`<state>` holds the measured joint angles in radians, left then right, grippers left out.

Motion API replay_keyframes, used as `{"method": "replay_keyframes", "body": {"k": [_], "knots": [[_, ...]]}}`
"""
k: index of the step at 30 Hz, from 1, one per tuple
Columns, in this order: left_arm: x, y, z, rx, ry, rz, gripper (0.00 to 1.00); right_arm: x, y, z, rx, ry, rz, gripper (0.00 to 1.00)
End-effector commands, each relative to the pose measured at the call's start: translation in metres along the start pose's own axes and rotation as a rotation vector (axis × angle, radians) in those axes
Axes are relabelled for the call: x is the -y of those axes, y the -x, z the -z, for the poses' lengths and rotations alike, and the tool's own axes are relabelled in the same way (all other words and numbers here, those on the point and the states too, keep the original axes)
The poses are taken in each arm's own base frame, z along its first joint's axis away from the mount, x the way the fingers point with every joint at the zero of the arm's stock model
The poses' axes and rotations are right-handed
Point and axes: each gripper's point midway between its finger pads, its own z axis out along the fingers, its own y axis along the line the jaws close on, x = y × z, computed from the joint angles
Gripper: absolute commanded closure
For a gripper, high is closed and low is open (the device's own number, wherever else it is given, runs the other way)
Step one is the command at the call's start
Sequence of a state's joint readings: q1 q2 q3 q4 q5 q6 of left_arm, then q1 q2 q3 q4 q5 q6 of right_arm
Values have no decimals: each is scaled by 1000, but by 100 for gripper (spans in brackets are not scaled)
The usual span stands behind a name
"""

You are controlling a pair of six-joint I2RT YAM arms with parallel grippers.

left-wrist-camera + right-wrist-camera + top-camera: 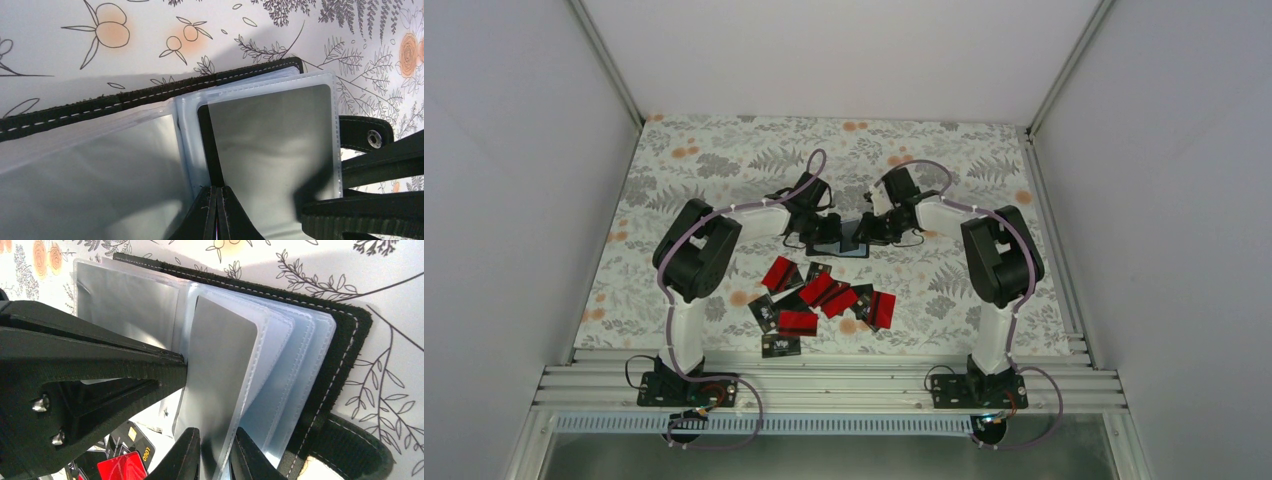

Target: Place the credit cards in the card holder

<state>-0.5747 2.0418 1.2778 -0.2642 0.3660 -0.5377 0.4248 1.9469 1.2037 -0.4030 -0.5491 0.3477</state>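
Note:
The card holder [839,247] lies open on the flowered table, black stitched cover [150,95] down and clear sleeves fanned up [345,350]. My left gripper [817,235] is shut [218,192] on a sleeve edge near the spine, where a black strip runs into the fingertips. My right gripper [871,232] comes from the other side, and its fingers [380,160] show in the left wrist view. It is shut [216,440] on one raised sleeve with a grey rounded clear window and no card inside. The credit cards [819,300], red and black, lie in a loose pile nearer the arm bases.
The holder's snap strap [367,136] sticks out to the side. A red card [120,465] and a black card [132,440] lie just below the holder. White walls and metal rails [824,375] enclose the table.

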Motion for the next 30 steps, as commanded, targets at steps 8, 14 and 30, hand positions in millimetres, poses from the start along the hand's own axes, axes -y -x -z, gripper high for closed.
{"method": "replay_keyframes", "body": {"k": [8,14,30], "knots": [[-1,4,26,58,80,-15,98,-29,14,10,34,11,67,83],[6,13,60,148,96,-19,98,-33,14,9,29,9,70,83],[-24,-7,145,317,250,-2,95,-48,20,2,17,17,91,81]]}}
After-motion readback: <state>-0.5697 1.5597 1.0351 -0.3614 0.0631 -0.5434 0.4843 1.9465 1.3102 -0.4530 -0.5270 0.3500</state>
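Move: The right hand has the free edge of the loaded sleeve between its fingertips; that sleeve's middle is about 3 cm to its left, level fore and aft, and the bare left page it is turned towards lies some 8 cm left and 3 cm lower. The left hand's shut tips are at the holder's spine, with the loaded sleeve's middle about 3 cm to their right. From them the nearest black card is roughly 7 cm back and 4 cm left, the left red card 8 cm back and 13 cm left. The right hand keeps the sleeve edge between its nearly shut fingers and carries it left and up, about 3 cm each way, turning the page over the spine towards the bare left page. Meanwhile the left hand, fingers staying shut, eases left off the spine and then rises fast, ending about 10 cm higher, 8 cm farther left and a little back, its wrist tipping upward and turning counter-clockwise by some 10 to 15 degrees, clear of the turning page. ##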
